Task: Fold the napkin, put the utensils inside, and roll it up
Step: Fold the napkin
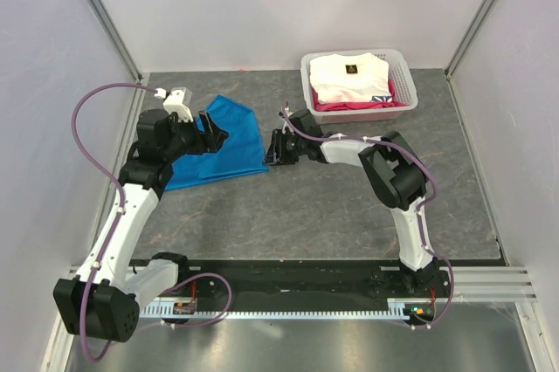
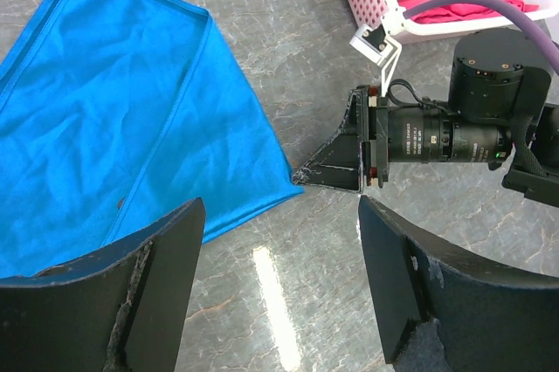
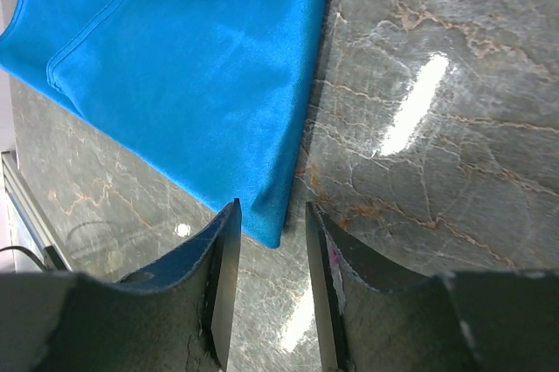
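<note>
The bright blue napkin (image 1: 223, 132) lies partly folded on the grey table, left of centre. My left gripper (image 1: 212, 134) hovers over the napkin's left part, open and holding nothing. In the left wrist view its fingers (image 2: 279, 215) stand wide apart above bare table beside the napkin (image 2: 113, 127). My right gripper (image 1: 272, 149) is low at the napkin's near right corner. In the right wrist view its jaws (image 3: 272, 210) stand a little apart, with the corner of the napkin (image 3: 192, 66) just reaching between the fingertips, not pinched. The utensils are out of view.
A white plastic basket (image 1: 305, 75) at the back right holds folded white clothes (image 1: 349, 75) over pink ones (image 1: 349, 106). White walls close in the table on three sides. The right arm's wrist (image 2: 437, 136) lies to the right of the left gripper and lower down.
</note>
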{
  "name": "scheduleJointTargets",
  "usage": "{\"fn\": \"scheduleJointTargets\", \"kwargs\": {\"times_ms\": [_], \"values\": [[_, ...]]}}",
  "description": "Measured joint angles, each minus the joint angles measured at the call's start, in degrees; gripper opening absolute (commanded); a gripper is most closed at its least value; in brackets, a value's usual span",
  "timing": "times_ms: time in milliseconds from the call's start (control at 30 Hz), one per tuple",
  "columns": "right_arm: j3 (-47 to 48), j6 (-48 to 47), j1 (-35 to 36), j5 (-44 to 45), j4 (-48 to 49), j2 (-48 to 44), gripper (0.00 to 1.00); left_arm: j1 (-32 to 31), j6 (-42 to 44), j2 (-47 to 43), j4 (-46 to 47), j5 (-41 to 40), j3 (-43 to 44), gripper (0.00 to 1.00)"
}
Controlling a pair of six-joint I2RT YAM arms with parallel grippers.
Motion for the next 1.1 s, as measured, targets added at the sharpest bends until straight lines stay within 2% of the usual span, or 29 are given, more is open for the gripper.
{"fn": "scheduleJointTargets", "kwargs": {"times_ms": [167,267,467,500,567,833,1100], "values": [[0.5,0.0,0.2,-0.5,0.1,0.5,0.43,0.0,0.0,0.0,0.0,0.0,0.0,0.79],[1.6,0.1,0.3,-0.9,0.2,1.4,0.39,0.0,0.0,0.0,0.0,0.0,0.0,0.79],[2.8,0.9,0.5,0.3,0.4,2.9,0.15,0.0,0.0,0.0,0.0,0.1,0.0,0.79],[2.8,1.2,0.5,0.6,0.4,3.0,0.08,0.0,0.0,0.0,0.0,0.1,0.0,0.79],[2.9,1.6,0.5,1.2,0.2,3.0,0.0,0.0,0.0,0.0,0.0,0.2,0.0,0.79],[2.1,4.0,0.6,3.9,0.6,2.6,0.0,0.0,0.0,0.0,0.2,0.5,-0.6,0.79],[-12.3,7.0,0.5,14.5,1.2,-8.8,0.0,-0.6,-1.4,0.7,0.5,0.5,-1.1,0.77]]}}
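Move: Just beyond the right fingertips lies the napkin's near right corner, about 1 cm ahead, 1 cm left and 2 cm below the hand. The napkin's far right corner is some 17 cm ahead and 5 cm left of the right hand; the basket stands about 23 cm ahead and 25 cm right of it. From the raised left hand the near right corner lies roughly 5 cm ahead, 10 cm right and 22 cm down. Easing about 1 cm forward and left and 1 cm down, the right hand shuts its half-open fingers and pinches the napkin's near right corner. It then drags the corner low over the table, about 5 cm to the right and 2 cm back towards the base, the wrist swinging some 15 degrees clockwise, grip kept. ##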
